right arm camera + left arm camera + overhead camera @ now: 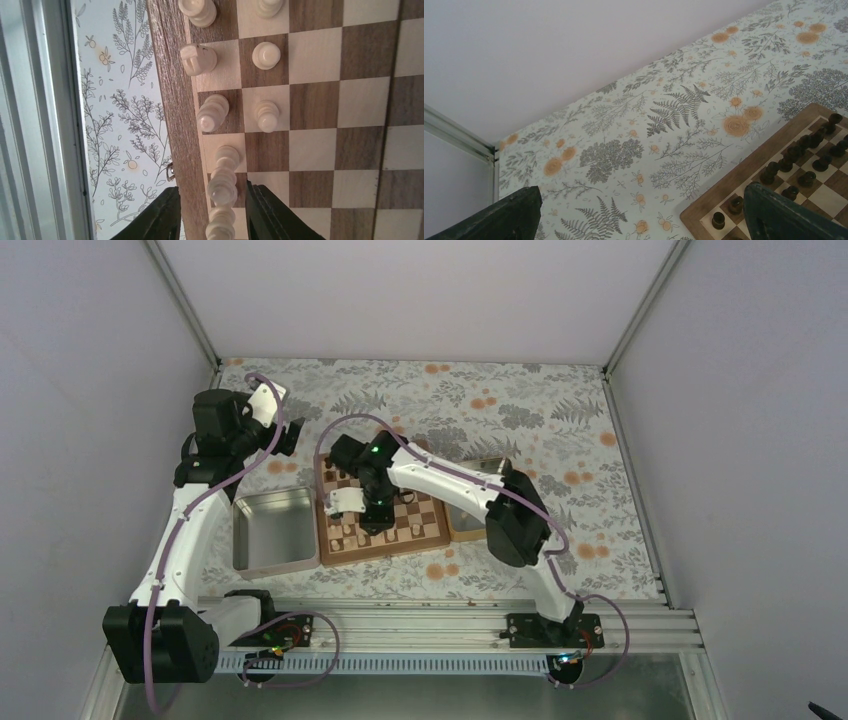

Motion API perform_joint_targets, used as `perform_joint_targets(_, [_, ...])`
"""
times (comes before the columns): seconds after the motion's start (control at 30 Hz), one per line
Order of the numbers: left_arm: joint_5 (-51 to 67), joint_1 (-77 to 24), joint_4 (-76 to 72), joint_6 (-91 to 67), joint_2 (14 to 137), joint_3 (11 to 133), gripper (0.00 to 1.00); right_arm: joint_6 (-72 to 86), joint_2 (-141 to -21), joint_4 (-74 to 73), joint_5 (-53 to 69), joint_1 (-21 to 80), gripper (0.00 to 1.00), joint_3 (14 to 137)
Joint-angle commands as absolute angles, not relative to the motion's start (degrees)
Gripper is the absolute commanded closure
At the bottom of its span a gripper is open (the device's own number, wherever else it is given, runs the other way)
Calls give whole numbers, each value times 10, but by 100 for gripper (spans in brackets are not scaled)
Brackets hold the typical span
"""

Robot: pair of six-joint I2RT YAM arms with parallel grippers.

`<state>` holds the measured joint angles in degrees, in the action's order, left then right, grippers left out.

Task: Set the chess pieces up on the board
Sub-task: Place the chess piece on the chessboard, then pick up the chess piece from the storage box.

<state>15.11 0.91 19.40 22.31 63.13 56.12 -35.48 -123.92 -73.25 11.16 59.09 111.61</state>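
The board (320, 100) fills the right wrist view. Pale chess pieces stand along its left edge, among them a knight (199, 59) and a pawn (266, 55). My right gripper (212, 192) is open, and a tall pale piece (222, 186) stands on the edge row between its fingers (167, 215), with a gap on each side. From above, that gripper (370, 512) hovers over the near-left part of the board (430, 532). My left gripper (639, 200) is open and empty above the floral cloth, beside the board's far corner (734, 185), where dark pieces (796, 152) stand.
A shiny metal tray (272, 530) lies left of the board. A wooden-rimmed tray (465, 525) lies on its right, partly under the right arm. An aluminium rail (440, 620) runs along the near edge. Walls enclose the table.
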Motion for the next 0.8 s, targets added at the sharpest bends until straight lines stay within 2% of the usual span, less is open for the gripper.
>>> perform_joint_targets(0.0, [158,11,192,231,628,557,0,-353,-1182,-737,123,582,63,1119])
perform_joint_targets(0.17, [159,11,193,230,628,559,0,-351,-1121,-737,110,541,61,1097])
perform_joint_targets(0.33, [158,11,193,229,628,561,0,-344,-1062,-717,77,438,61,1040])
perform_joint_targets(0.57, [158,11,194,228,628,563,0,-350,-995,-651,39,291,63,884])
perform_joint_targets(0.77, [160,11,196,227,625,563,0,-347,-986,-595,35,233,64,789])
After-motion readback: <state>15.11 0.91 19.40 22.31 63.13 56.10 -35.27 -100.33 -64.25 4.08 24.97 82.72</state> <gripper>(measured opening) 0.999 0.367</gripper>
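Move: From the right hand, the tray's rightmost light piece lies about 27 cm right, 11 ahead and 5 below. A second light piece stands some 22 cm right and 11 ahead; the rear piece, 19 right and 6 ahead, both equally low. From the idle left hand, the rightmost piece is roughly 47 cm right, 6 back and 23 below. Right hand rises off the placed piece, arcs 23 cm right and forward, dips over the tray, turning clockwise. ##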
